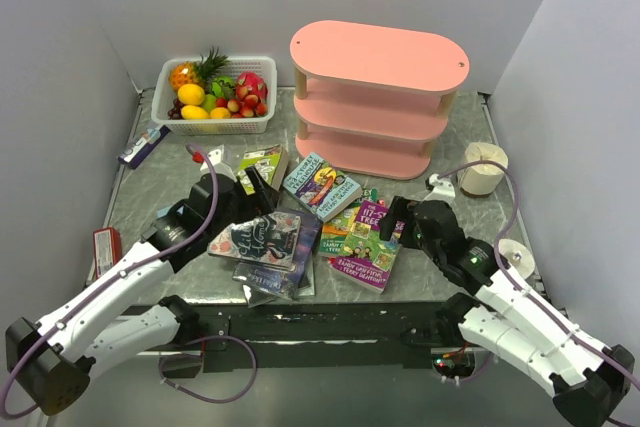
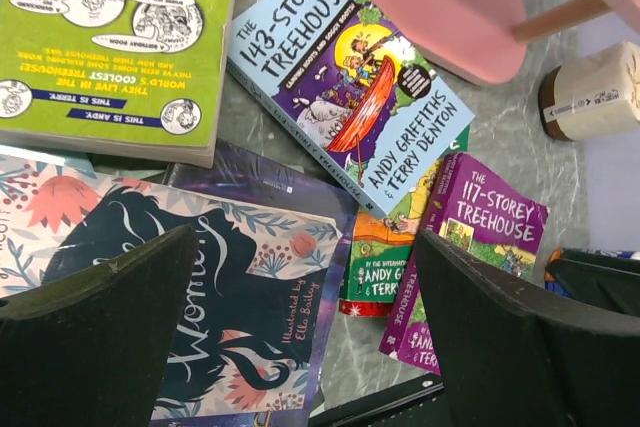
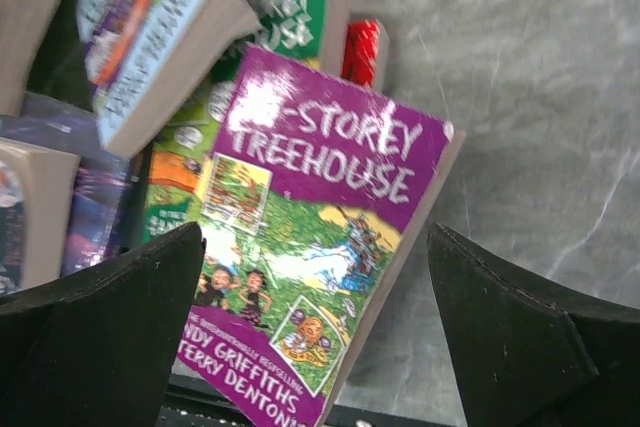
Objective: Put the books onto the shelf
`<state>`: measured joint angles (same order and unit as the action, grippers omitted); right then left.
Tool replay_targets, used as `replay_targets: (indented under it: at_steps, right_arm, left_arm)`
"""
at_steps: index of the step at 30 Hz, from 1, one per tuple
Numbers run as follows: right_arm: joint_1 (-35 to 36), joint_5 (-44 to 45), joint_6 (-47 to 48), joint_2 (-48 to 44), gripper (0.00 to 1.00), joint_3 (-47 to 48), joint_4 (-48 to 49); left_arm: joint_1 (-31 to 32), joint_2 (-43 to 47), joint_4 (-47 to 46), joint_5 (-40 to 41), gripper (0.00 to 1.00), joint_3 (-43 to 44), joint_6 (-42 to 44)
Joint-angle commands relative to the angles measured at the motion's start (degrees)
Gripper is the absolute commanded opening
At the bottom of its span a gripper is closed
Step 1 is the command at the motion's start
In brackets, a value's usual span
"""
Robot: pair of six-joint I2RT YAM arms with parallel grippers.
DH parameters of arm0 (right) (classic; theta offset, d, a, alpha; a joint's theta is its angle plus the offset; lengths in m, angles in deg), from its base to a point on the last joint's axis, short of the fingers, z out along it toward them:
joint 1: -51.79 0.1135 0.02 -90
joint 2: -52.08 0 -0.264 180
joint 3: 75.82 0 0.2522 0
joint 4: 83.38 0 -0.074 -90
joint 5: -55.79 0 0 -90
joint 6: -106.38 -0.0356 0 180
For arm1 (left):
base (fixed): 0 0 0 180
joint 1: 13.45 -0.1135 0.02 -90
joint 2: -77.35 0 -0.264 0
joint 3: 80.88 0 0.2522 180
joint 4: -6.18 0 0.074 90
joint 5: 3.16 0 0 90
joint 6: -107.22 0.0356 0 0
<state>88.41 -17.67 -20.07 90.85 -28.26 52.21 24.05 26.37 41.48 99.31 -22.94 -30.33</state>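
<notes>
Several books lie scattered on the grey table in front of the pink shelf [image 1: 380, 97]. Among them are a green one [image 1: 262, 165], a light blue "143-Storey Treehouse" [image 1: 322, 185], a dark floral one [image 1: 258, 237] and a purple "117-Storey Treehouse" [image 1: 365, 247]. My left gripper [image 1: 256, 192] hovers open over the dark floral book [image 2: 200, 297], nothing between its fingers [image 2: 100, 337]. The light blue book [image 2: 350, 87] and the shelf's base [image 2: 440, 7] lie beyond it. My right gripper [image 1: 400, 219] stands open above the purple book [image 3: 310, 247], its fingers [image 3: 110, 337] apart on either side.
A white fruit basket [image 1: 215, 97] stands at the back left. A blue-white carton [image 1: 143, 145] and a small red box [image 1: 105, 245] lie by the left edge. A beige roll [image 1: 484, 167] and a white roll [image 1: 515, 257] sit at the right.
</notes>
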Motion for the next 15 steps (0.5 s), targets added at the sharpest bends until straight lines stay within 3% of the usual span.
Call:
replay_targets:
  at_steps: [1,7,15]
  right_arm:
    - [-0.50,0.70,-7.66,0.70,0.99,-1.98,-4.75]
    - [-4.18,-5.80,-14.08,-4.91,0.99,-8.56,-3.98]
    - [-9.72,-22.67,-19.27,-8.35,0.99,-18.33,9.36]
  left_arm:
    - [0.21,0.53,-3.61,-2.97,0.96,-1.90,-0.79]
    - [0.21,0.27,-6.33,-7.10,0.96,-4.28,-1.32]
    - [0.21,0.62,-9.32,-11.06,0.96,-6.39,-2.37]
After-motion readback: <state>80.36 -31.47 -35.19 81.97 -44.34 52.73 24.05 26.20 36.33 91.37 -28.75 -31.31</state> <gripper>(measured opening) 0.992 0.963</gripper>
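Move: The purple 117-Storey book lies about 4 cm left of the right hand, roughly level with it and some 9 cm below; the green-and-orange book beneath it is about 10 cm left and 4 ahead, the 143-Storey book 17 left and 14 ahead. From the left hand, the Women book is about 4 cm left, 2 back and 16 below, the lime-green book 15 ahead and 3 left, the 143-Storey book 11 ahead and 13 right. The right hand drops about 8 cm and draws back some 4 cm towards the 117-Storey book, coming down at its right-hand long edge with fingers wide open, tipping down and rolling its left side up by about 15 degrees each. Meanwhile the left hand, also wide open, sinks about 3 cm while easing right and slightly back, over the right part of the Women book; neither hand visibly grips anything. ##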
